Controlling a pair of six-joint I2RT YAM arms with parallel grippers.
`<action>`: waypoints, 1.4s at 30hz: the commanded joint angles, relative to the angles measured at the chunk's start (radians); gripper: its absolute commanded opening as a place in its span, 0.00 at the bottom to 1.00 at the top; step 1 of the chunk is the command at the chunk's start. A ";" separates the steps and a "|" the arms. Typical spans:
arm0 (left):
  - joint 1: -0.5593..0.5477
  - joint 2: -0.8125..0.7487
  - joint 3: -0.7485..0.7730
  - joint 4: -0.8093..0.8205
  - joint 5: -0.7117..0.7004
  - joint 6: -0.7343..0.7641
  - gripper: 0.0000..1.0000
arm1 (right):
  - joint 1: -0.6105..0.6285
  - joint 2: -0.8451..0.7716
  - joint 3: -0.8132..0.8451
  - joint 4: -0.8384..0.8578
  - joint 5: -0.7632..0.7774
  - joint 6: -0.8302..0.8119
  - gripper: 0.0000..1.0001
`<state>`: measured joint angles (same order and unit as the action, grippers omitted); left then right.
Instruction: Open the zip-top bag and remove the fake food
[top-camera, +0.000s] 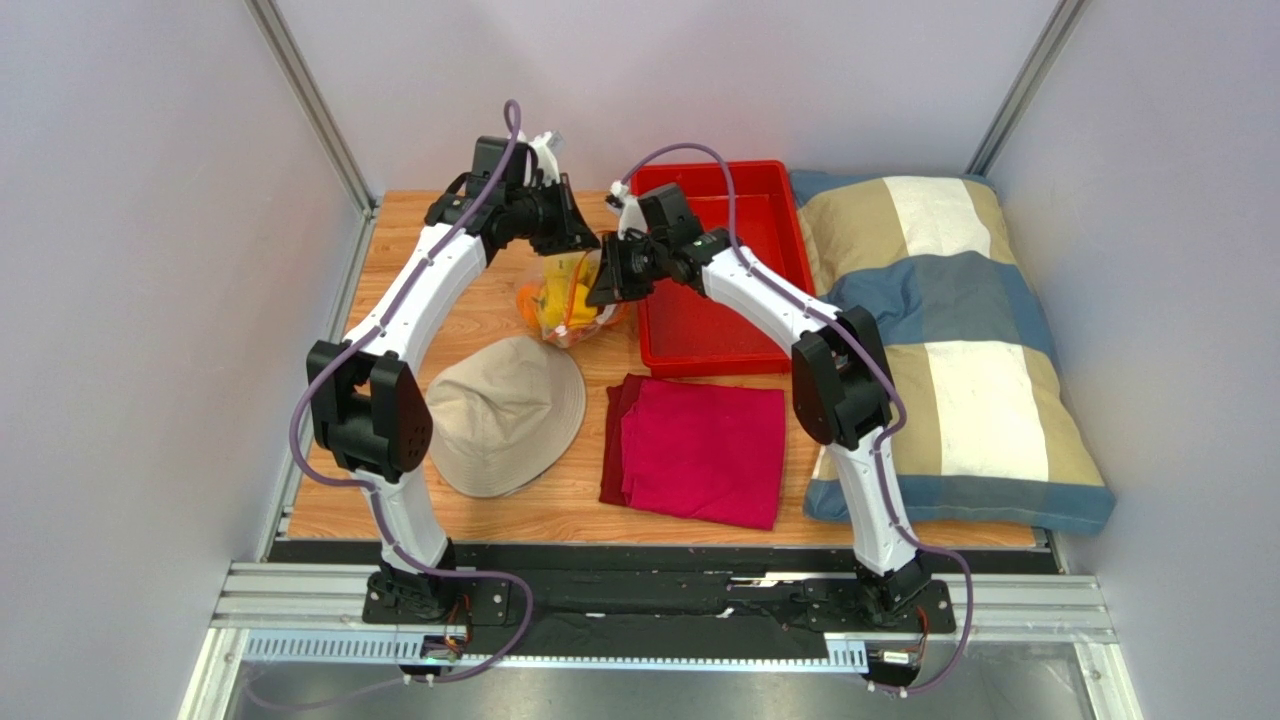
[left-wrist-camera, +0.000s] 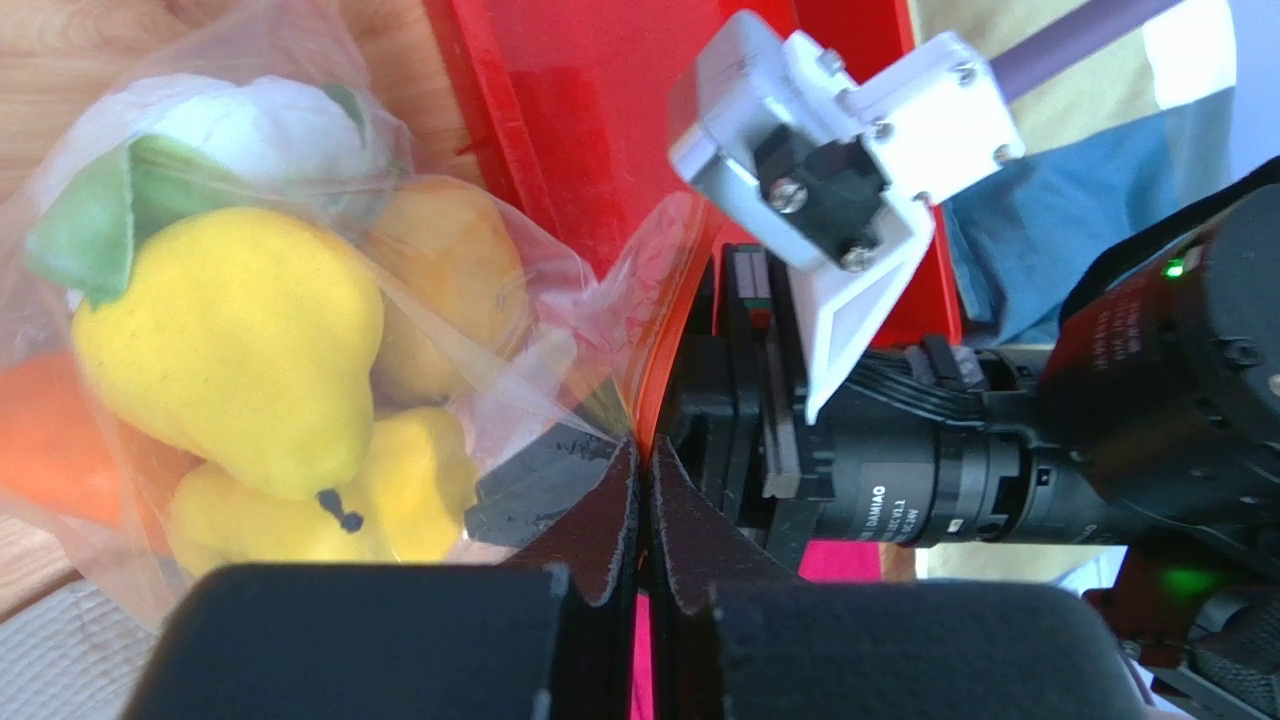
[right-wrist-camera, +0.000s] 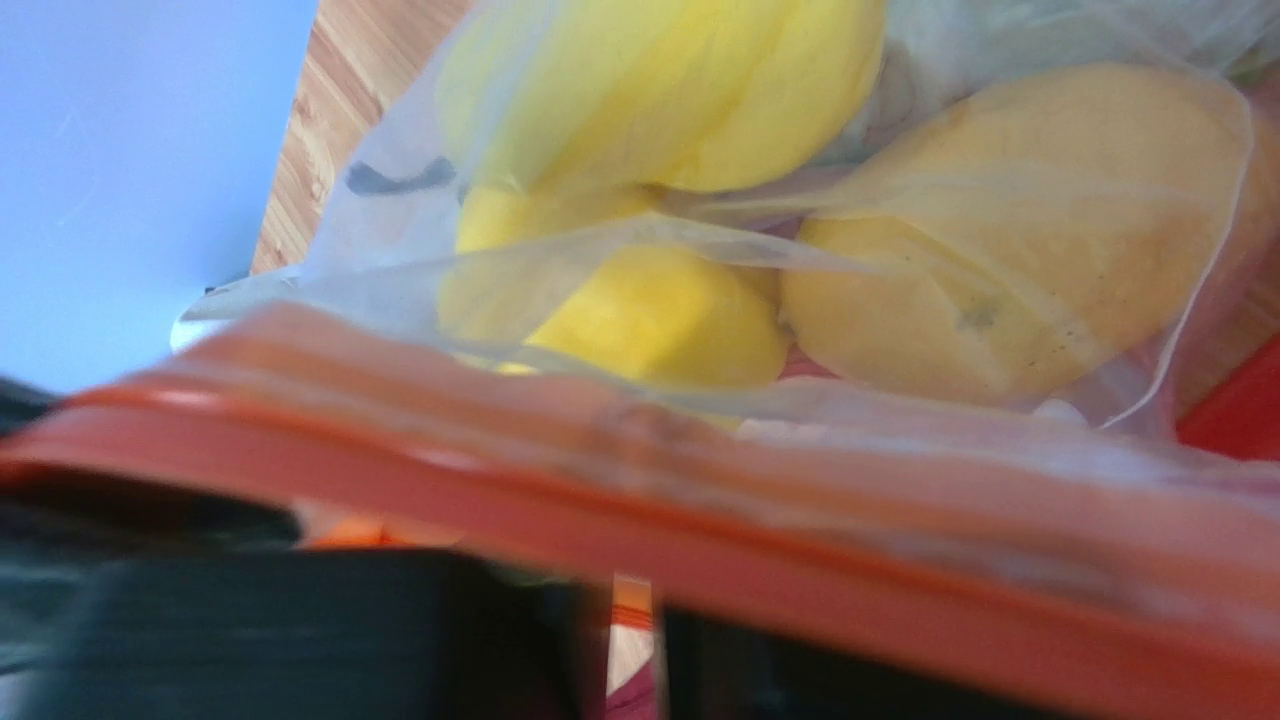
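The zip-top bag (top-camera: 556, 312) hangs between my two grippers above the table, left of the red tray. Through its clear plastic in the left wrist view (left-wrist-camera: 496, 285) I see a yellow pear (left-wrist-camera: 226, 360), white cauliflower with green leaves (left-wrist-camera: 256, 128) and an orange piece (left-wrist-camera: 45, 435). My left gripper (top-camera: 571, 225) (left-wrist-camera: 643, 465) is shut on the orange-red zip strip (left-wrist-camera: 672, 338). My right gripper (top-camera: 609, 282) (right-wrist-camera: 631, 638) pinches the same strip (right-wrist-camera: 751, 503) from the other side, with yellow fruits (right-wrist-camera: 1022, 255) just beyond it.
The red tray (top-camera: 736, 195) lies right of the bag under the right arm. A beige hat (top-camera: 504, 413) and a folded magenta cloth (top-camera: 699, 450) lie on the near table. A plaid pillow (top-camera: 947, 330) fills the right side. Walls close in left and back.
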<state>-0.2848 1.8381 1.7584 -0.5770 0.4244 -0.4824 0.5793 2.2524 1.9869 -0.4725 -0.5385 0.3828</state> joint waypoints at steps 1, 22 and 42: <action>-0.001 -0.050 0.001 0.057 0.076 -0.044 0.00 | -0.012 -0.077 -0.017 0.100 0.043 0.088 0.20; -0.013 -0.056 -0.019 0.086 0.128 -0.114 0.00 | -0.035 0.030 0.067 0.118 0.216 0.222 0.76; -0.030 -0.025 -0.043 0.091 0.149 -0.134 0.00 | -0.024 0.302 0.276 0.195 0.200 0.297 0.93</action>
<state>-0.2981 1.8328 1.7073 -0.5045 0.5129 -0.5999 0.5442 2.4908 2.2337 -0.3492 -0.3168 0.6552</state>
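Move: The yellow pepper lies in the bag some 4 cm to the right hand's left, about 1 cm ahead and 8 cm below. From that hand the pear is about 5 cm ahead and 7 cm left, the mango 6 cm ahead and 2 cm left, and the orange fruit 2 cm ahead and 10 cm left, all roughly 8 cm down. The left hand, shut at the bag's rim, has the pepper about 4 cm to its left, level fore and aft, some 18 cm below. Forward by about 10 cm goes the right hand, its fingers already inside the bag's mouth and spreading from nearly shut to almost fully open; it turns some 20 degrees clockwise and late on sinks about 3 cm, pushing the forward lip outward. The left fingers stay shut while that hand eases about 2 cm to the right. ##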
